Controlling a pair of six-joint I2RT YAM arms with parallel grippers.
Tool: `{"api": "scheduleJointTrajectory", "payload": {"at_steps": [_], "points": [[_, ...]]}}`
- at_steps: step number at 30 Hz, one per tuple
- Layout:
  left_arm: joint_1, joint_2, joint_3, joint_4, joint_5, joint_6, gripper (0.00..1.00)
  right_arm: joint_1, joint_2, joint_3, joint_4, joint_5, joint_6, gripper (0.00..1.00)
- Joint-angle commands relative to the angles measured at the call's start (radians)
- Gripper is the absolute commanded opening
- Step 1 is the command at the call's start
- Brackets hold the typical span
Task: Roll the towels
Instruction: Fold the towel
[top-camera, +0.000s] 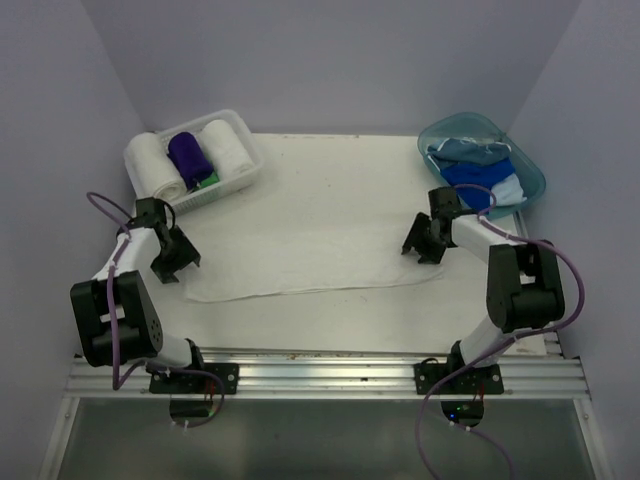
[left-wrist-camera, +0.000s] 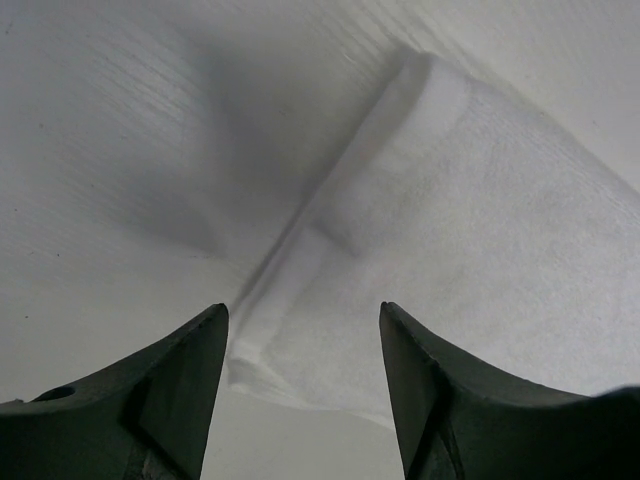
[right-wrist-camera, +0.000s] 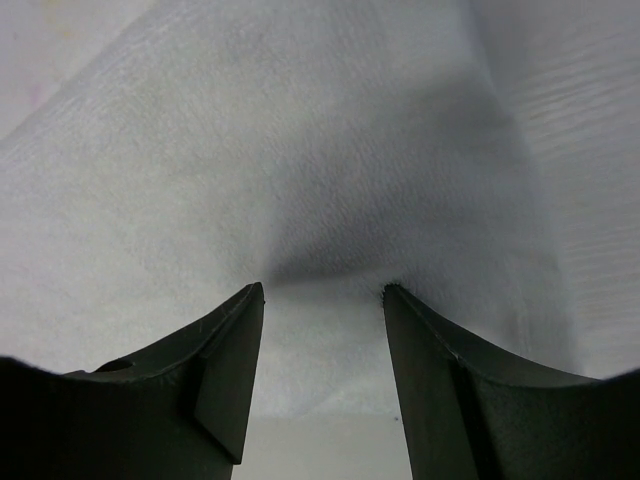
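Observation:
A white towel (top-camera: 310, 262) lies flat on the table as a long folded strip. My left gripper (top-camera: 172, 262) hovers at its left end. In the left wrist view the towel's folded corner (left-wrist-camera: 330, 300) shows between the open fingers of my left gripper (left-wrist-camera: 303, 315), with nothing held. My right gripper (top-camera: 425, 243) is at the strip's right end. In the right wrist view it (right-wrist-camera: 323, 292) stands open low over the towel (right-wrist-camera: 300, 180), fingertips at the cloth, gripping nothing. Two rolled white towels (top-camera: 155, 165), a purple roll (top-camera: 188, 155) and a green one (top-camera: 208, 182) lie in the basket.
The white lattice basket (top-camera: 250, 150) stands at the back left. A translucent teal tub (top-camera: 535, 175) at the back right holds loose royal blue (top-camera: 480, 175) and pale blue (top-camera: 470, 150) towels. Walls close in on both sides.

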Motion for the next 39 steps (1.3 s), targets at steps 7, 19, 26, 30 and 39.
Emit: {"api": "scheduleJointTrajectory", "payload": {"at_steps": [7,19,26,30,39], "points": [[0.004,0.003,0.032,0.044,0.089,0.045,0.69,-0.111,-0.040,-0.092,0.044,0.013,-0.034,0.58],[-0.019,0.081,0.001,0.084,0.121,0.058,0.60,-0.079,-0.127,-0.072,0.030,-0.024,-0.041,0.59],[-0.034,0.175,0.004,0.097,0.089,0.044,0.52,-0.073,-0.138,-0.080,0.027,-0.025,-0.038,0.60],[-0.088,0.203,-0.002,0.098,0.075,0.012,0.47,-0.071,-0.141,-0.081,0.033,-0.025,-0.032,0.60],[-0.136,0.243,0.010,0.101,0.066,-0.034,0.00,-0.068,-0.161,-0.075,0.017,-0.015,-0.038,0.60]]}}
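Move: The left hand hovers with open fingers: the stretch of the white towel's left edge it will pinch lies about 2 cm ahead, 2 cm to its right and 3 cm below, with the towel's near left corner some 6 cm back. The white basket stands roughly 23 cm ahead and 2 cm to the right. From the right hand, the towel's right edge is about 5 cm to the right and 1 cm lower, the teal basket some 18 cm ahead and 11 cm to the right. Quickly rightward, about 4 cm, the right hand drags the towel with open fingertips on the cloth, then eases back left a little while rising some 1.5 cm. The left hand drifts right and slightly forward, sinks about 3 cm to the table, then slides farther right onto the towel's left edge and shuts its fingers, pinching the edge. ##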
